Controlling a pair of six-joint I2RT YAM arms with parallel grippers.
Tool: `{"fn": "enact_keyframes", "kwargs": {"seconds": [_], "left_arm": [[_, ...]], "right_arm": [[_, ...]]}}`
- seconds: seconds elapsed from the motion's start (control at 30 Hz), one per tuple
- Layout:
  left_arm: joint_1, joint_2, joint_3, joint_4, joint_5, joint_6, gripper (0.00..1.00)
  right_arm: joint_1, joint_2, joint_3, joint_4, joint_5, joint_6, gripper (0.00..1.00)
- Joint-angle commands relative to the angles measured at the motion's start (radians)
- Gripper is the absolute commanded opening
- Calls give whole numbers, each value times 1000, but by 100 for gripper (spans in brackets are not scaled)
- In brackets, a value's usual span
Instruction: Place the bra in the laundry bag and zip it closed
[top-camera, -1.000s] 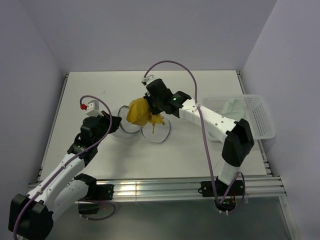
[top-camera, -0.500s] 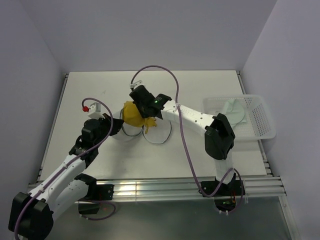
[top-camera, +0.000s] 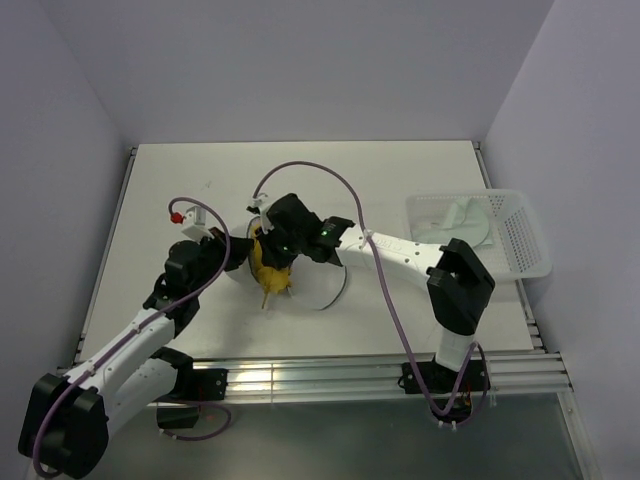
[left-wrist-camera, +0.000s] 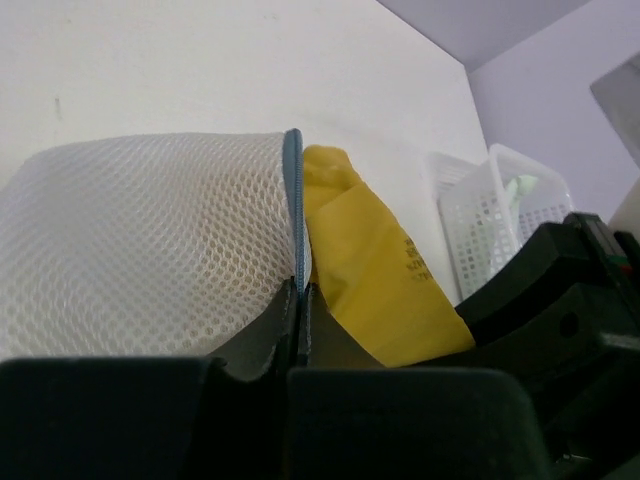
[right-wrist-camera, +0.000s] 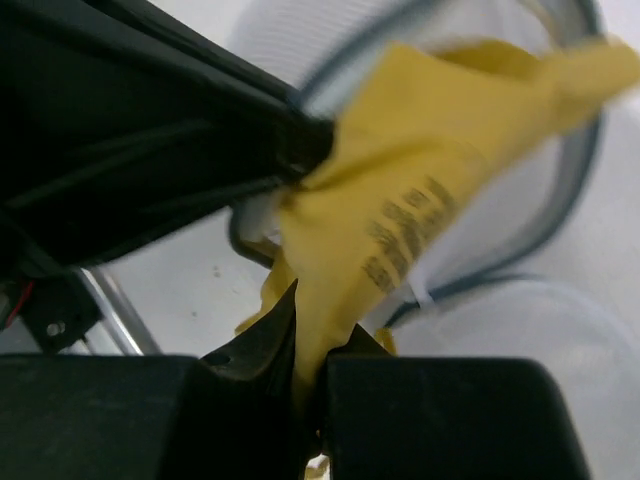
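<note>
The laundry bag lies open mid-table. One white mesh half stands upright. My left gripper is shut on its blue zipper rim. My right gripper is shut on the yellow bra and holds it right against that raised half, on its open side. In the left wrist view the bra presses against the rim. In the right wrist view the bra hangs from my jaws over the bag's rim, with my left gripper close at the upper left.
A white perforated plastic basket stands at the table's right edge with a pale green garment in it; it also shows in the left wrist view. The two arms are nearly touching at the bag.
My right gripper has carried the bra left and nearer, down against the bag half held by my left gripper. The left gripper has kept its hold and shifted slightly.
</note>
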Motion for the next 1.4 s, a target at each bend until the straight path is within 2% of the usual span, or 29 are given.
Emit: {"fn": "enact_keyframes", "kwargs": {"seconds": [0.0,0.07,0.1,0.23,0.37,0.47,0.6,0.8,0.93,1.1,1.23,1.33,1.37], "left_arm": [[0,-26,-28,125,107,-19,0],[0,-49,-40,128,133,-8,0],[0,-58,-45,135,143,-5,0],[0,-99,-108,197,210,-11,0],[0,-118,-151,217,250,-40,0],[0,-145,-174,220,273,-72,0],[0,-187,-201,208,298,-104,0],[0,-176,-211,209,310,-129,0],[2,-149,-217,264,350,-166,0],[0,-118,-221,298,318,-183,0],[0,-112,-273,378,302,-274,1],[2,-156,-280,296,223,-272,4],[2,-168,-274,281,203,-272,5]], "right_arm": [[-8,27,87,120,-145,-51,0],[-28,62,101,144,-185,-54,0],[-41,72,94,164,-254,-40,0],[-87,70,-35,372,-317,82,1],[-107,47,-158,575,-201,283,1],[-115,15,-244,684,-23,435,0],[-121,15,-276,762,126,665,0],[-81,90,-233,798,307,875,0],[-52,157,-193,724,359,935,0],[1,184,-231,747,417,969,0],[4,158,-270,726,483,911,0],[8,135,-287,712,477,822,9],[6,132,-282,686,476,782,16]]}}
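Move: Pinched in the right hand, the bra hangs at the laundry bag's open mouth, whose middle lies about 5 cm ahead of that hand, 3 cm to its left and 4 cm lower; the round lid flap lies some 12 cm to its right, level front to back, about 10 cm below. The left hand holds the zip rim, with the bra's middle some 5 cm to its right, 1 cm ahead, and the mouth's middle about 5 cm ahead, 2 cm right. Feeding the bra into the bag mouth, the right hand first edges left about 3 cm, then swings forward and ends lower by some 5 cm, turning clockwise by about 45 degrees as its left side rises. Its fingers keep their pinch. The left hand keeps the zip rim pinched and draws it back about 6 cm and slightly right, rolling its left side down. ##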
